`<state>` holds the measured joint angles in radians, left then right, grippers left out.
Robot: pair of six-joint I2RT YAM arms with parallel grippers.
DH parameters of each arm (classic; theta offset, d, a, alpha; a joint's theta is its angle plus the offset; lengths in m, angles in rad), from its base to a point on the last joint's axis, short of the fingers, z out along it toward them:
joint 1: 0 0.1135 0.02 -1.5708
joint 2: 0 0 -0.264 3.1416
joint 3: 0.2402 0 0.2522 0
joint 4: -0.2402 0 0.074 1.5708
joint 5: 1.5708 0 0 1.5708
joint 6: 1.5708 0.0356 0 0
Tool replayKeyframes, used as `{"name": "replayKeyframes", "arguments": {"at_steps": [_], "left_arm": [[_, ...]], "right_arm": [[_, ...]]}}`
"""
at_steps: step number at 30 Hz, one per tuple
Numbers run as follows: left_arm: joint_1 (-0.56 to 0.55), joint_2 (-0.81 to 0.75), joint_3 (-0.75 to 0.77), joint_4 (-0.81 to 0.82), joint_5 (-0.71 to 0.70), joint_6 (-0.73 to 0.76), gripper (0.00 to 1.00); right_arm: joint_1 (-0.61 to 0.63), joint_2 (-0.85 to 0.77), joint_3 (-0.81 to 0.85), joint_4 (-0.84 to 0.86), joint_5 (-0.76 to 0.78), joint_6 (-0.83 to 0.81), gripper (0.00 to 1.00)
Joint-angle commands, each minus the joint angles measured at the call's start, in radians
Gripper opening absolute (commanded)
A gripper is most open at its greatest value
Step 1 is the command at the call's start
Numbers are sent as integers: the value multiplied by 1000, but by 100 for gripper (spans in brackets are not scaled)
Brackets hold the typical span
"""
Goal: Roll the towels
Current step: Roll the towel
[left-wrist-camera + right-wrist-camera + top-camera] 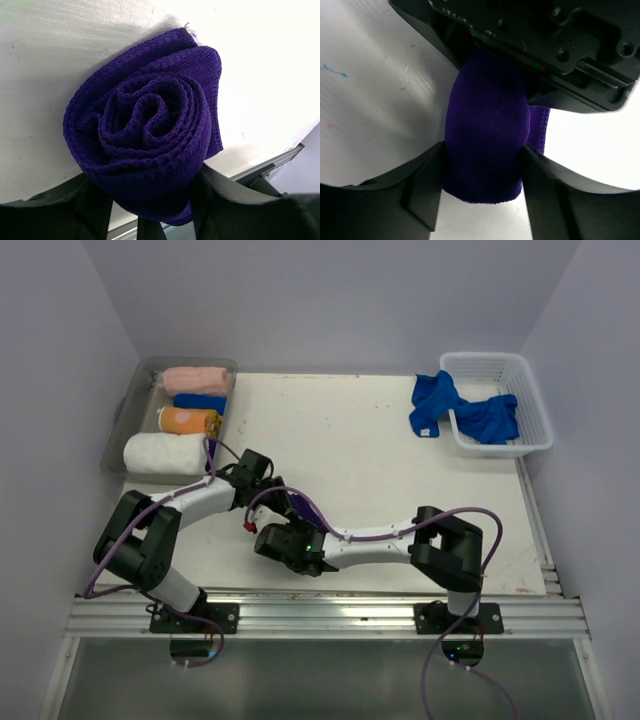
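Observation:
A dark purple towel (299, 504), rolled into a tight spiral, sits on the white table near the middle. Seen end-on in the left wrist view, the roll (150, 125) has my left gripper (150, 202) opening around it, one black finger on each side. My right gripper (482, 185) is closing on the same roll (487, 140) at its other end, fingers at both flanks. From above, the left gripper (274, 496) and right gripper (279, 531) meet at the roll. Royal blue towels (462, 407) lie unrolled in and over the basket.
A clear bin (128, 405) at the back left holds rolled towels: pink (195, 378), blue (200, 401), orange (188, 421) and white (165, 453). The white lattice basket (487, 358) stands at the back right. The aluminium rail (330, 615) runs along the front edge.

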<state>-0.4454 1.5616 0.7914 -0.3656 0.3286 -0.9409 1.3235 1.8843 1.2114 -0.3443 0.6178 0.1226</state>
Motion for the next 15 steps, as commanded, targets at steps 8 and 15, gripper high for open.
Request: {"name": "replayKeyframes", "arguments": {"at_steps": [8, 15], "left_arm": [[2, -51, 32, -19, -14, 53, 86], [14, -92, 63, -22, -2, 80, 100]], "right_arm": [[-56, -111, -75, 116, -137, 60, 49], [-179, -148, -124, 175, -436, 147, 40]]}}
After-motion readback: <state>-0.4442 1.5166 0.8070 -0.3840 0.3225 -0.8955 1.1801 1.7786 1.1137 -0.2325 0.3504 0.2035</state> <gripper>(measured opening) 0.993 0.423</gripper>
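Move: The purple towel roll lies between my hands: its middle is about level with my left hand point, 1 cm to its right and 1 cm lower, and some 4 cm ahead of my right one, 1 cm left and 2 cm below. The white roll in the grey bin is about 28 cm left and 12 cm ahead of my left hand; the orange roll beyond it is roughly 23 cm left and 20 cm ahead. I hand the hold over: my right fingers squeeze shut on the near end of the roll while my left fingers spread fully open and free its sides, my left hand then rising about 1.5 cm. Keeping its pinch, my right hand tips over some 15 degrees, fingers swinging steeper and more to the left, and eases about 1.5 cm forward. ##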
